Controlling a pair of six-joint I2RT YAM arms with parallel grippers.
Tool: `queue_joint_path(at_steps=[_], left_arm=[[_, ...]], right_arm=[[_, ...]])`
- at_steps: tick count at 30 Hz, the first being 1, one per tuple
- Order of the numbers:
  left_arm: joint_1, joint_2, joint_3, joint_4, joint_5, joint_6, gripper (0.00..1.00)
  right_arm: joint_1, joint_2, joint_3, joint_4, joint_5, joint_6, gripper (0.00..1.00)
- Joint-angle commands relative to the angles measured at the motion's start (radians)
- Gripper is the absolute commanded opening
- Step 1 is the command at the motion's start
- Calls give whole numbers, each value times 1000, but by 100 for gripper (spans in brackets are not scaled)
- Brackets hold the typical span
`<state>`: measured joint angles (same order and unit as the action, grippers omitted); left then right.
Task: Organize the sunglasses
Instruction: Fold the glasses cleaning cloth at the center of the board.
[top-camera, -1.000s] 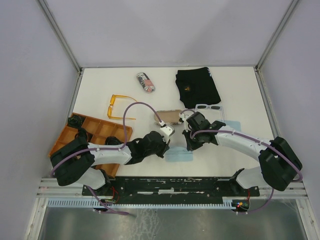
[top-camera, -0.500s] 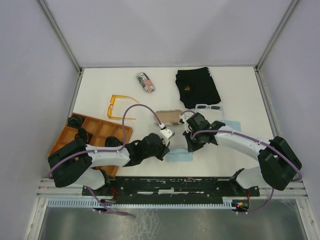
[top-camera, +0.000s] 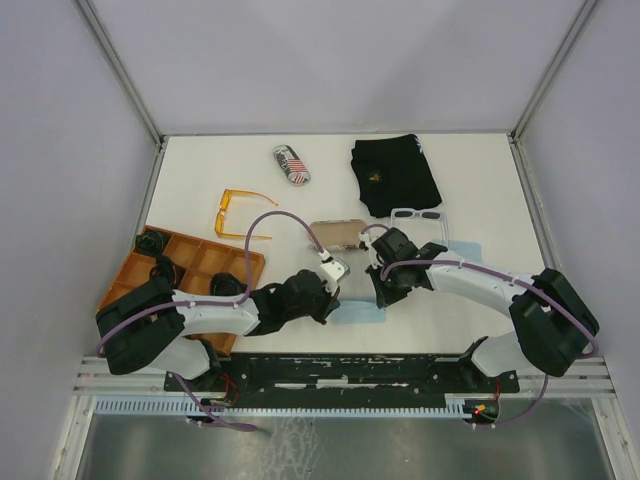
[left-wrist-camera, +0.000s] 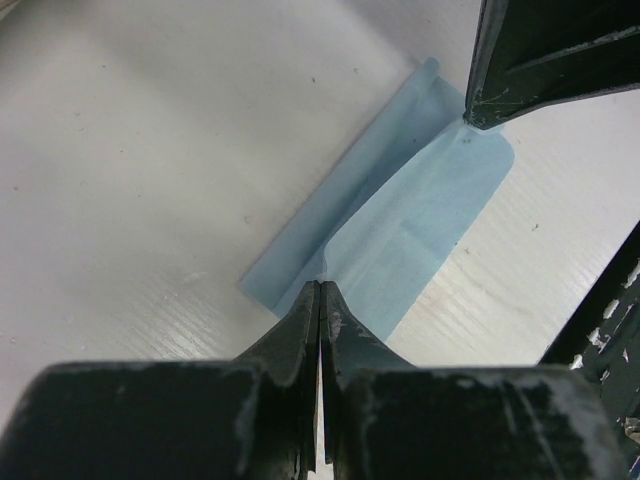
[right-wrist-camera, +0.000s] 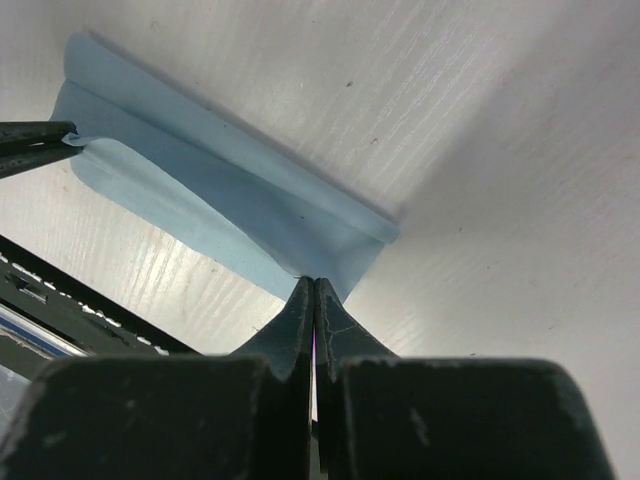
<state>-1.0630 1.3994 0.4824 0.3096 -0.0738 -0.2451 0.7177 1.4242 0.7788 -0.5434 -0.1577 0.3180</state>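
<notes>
The orange-amber sunglasses (top-camera: 240, 212) lie open on the table at the left, behind the tray. The white sunglasses (top-camera: 418, 214) with dark lenses lie right of centre, by the black pouch. Both grippers are away from them, over a light blue cloth (top-camera: 358, 312) near the front edge. My left gripper (left-wrist-camera: 321, 285) is shut on one corner of this cloth (left-wrist-camera: 400, 220). My right gripper (right-wrist-camera: 314, 282) is shut on the opposite corner, and the cloth (right-wrist-camera: 220, 200) lies folded over itself between them.
An orange compartment tray (top-camera: 200, 262) with dark items sits at the front left. A printed oval case (top-camera: 291, 164) and a black pouch (top-camera: 395, 172) lie at the back. A tan case (top-camera: 338, 234) lies mid-table. A second blue cloth (top-camera: 470, 250) shows under the right arm.
Both grippers have drawn slightly toward the near edge with the cloth corners still pinched. The sunglasses have not moved.
</notes>
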Motion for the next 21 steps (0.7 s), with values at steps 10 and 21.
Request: queue_joint_path(at_steps=[10,21], left_arm=[[-20,-22,-33,68,11,-22,7],[-25,-112,-117,96,7,-92,38]], right_arm=[[-1,6,-3,-2,-19,13,5],[-1,-39,-11,-17,-48,35,29]])
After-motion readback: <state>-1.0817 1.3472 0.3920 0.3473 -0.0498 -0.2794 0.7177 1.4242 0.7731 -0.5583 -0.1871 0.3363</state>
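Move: The blue cleaning cloth, nearly folded, has its upper flap's near corners pinched in the two hands; its middle lies about 7 cm right of the left hand, 2 cm ahead and 3 cm below. From the right hand it is some 5 cm to the left, level in reach and 2 cm down. The brown glasses case stands about 18 cm ahead and 10 cm left of the right hand, the white glasses about 18 cm ahead and 9 cm to its right. The flap's edge is brought back towards the cloth's near edge and let go at both corners. The left hand eases back about 2 cm, sinking 1 cm and edging 1 cm left as its fingers open to about a third; the right creeps back barely 1 cm at the same height, opening about a quarter. ##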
